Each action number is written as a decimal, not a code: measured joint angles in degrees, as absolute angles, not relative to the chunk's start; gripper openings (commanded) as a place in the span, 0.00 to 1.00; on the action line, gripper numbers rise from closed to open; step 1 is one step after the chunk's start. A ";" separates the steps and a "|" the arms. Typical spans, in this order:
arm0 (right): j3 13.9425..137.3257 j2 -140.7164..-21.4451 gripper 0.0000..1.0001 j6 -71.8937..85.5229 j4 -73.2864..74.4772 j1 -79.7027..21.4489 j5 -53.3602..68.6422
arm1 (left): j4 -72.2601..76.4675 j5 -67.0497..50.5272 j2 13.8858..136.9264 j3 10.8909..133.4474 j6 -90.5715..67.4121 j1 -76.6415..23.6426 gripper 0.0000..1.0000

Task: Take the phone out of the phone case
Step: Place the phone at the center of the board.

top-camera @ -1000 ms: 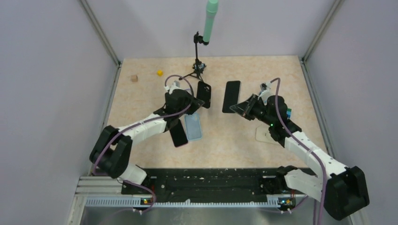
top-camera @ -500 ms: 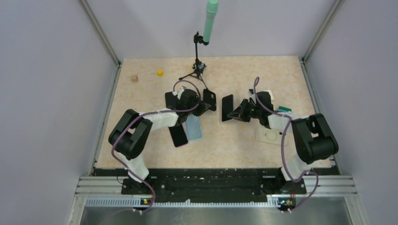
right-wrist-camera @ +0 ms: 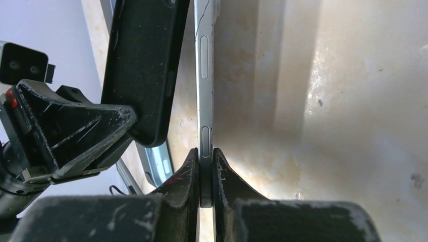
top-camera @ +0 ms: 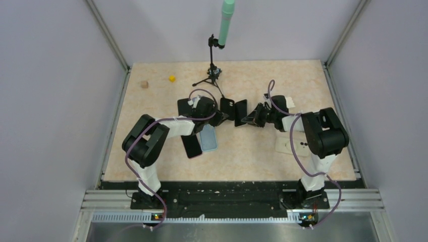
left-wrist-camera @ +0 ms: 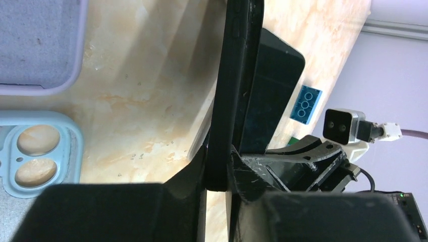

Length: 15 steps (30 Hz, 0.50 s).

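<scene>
My left gripper [top-camera: 218,117] is shut on the black phone case [top-camera: 226,107], which it holds on edge at mid-table. In the left wrist view the case's rim [left-wrist-camera: 234,91] runs up from between my fingers [left-wrist-camera: 218,166]. The right gripper [top-camera: 252,118] is shut on the phone [top-camera: 240,112], also on edge; the right wrist view shows its grey side with buttons [right-wrist-camera: 204,75] clamped in the gripper [right-wrist-camera: 204,156]. Phone and case stand side by side, almost touching, and the phone is outside the case [right-wrist-camera: 144,65].
A light blue case [top-camera: 208,137] and a dark phone-shaped slab [top-camera: 191,146] lie under the left arm. A small tripod with a green mic [top-camera: 214,73] stands behind. A yellow cube [top-camera: 172,78] and a wooden cube [top-camera: 145,84] sit far left. A blue brick [left-wrist-camera: 305,104] lies right.
Both grippers have moved inward toward each other and lower, so the case and the phone went from slightly apart to side by side. Both grips stayed shut.
</scene>
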State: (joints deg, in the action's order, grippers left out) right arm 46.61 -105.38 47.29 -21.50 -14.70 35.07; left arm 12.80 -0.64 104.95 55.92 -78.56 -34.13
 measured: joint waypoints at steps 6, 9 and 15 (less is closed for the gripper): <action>47.53 -107.04 0.19 47.79 -21.91 -14.44 35.00 | 11.49 -0.69 104.95 55.92 -78.87 -34.28 0.48; 48.47 -108.20 0.30 47.57 -21.30 -14.37 34.13 | 9.74 -0.86 104.95 56.07 -78.46 -34.28 0.55; 49.69 -107.98 0.60 45.87 -19.25 -14.31 32.75 | 5.80 -1.48 104.49 56.29 -77.38 -34.28 0.64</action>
State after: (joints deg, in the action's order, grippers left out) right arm 49.69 -107.98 45.87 -19.25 -14.31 32.75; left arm 5.80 -1.48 104.49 56.29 -77.38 -34.28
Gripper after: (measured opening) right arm 0.461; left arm 0.617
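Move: The left gripper grips the black phone case at its near end; the case's middle is about 6 cm ahead and 2 cm to the right, 1 cm lower. The light blue case lies some 8 cm back and 9 cm left of that hand, 4 cm below. The right gripper pinches the phone near its close end; its middle lies roughly 4 cm ahead, 2 cm left and 1 cm lower. From this hand the black case is 6 cm ahead and 8 cm left. Open both grippers and let the two things go low over the board. Spread the left fingers well apart while drawing them back and down about 2 cm each way, clear of the black case's near end. Ease the right hand forward and down, some 1.5 cm each way, opening to nearly half around the phone's right edge, and begin to lift slightly at the last. ##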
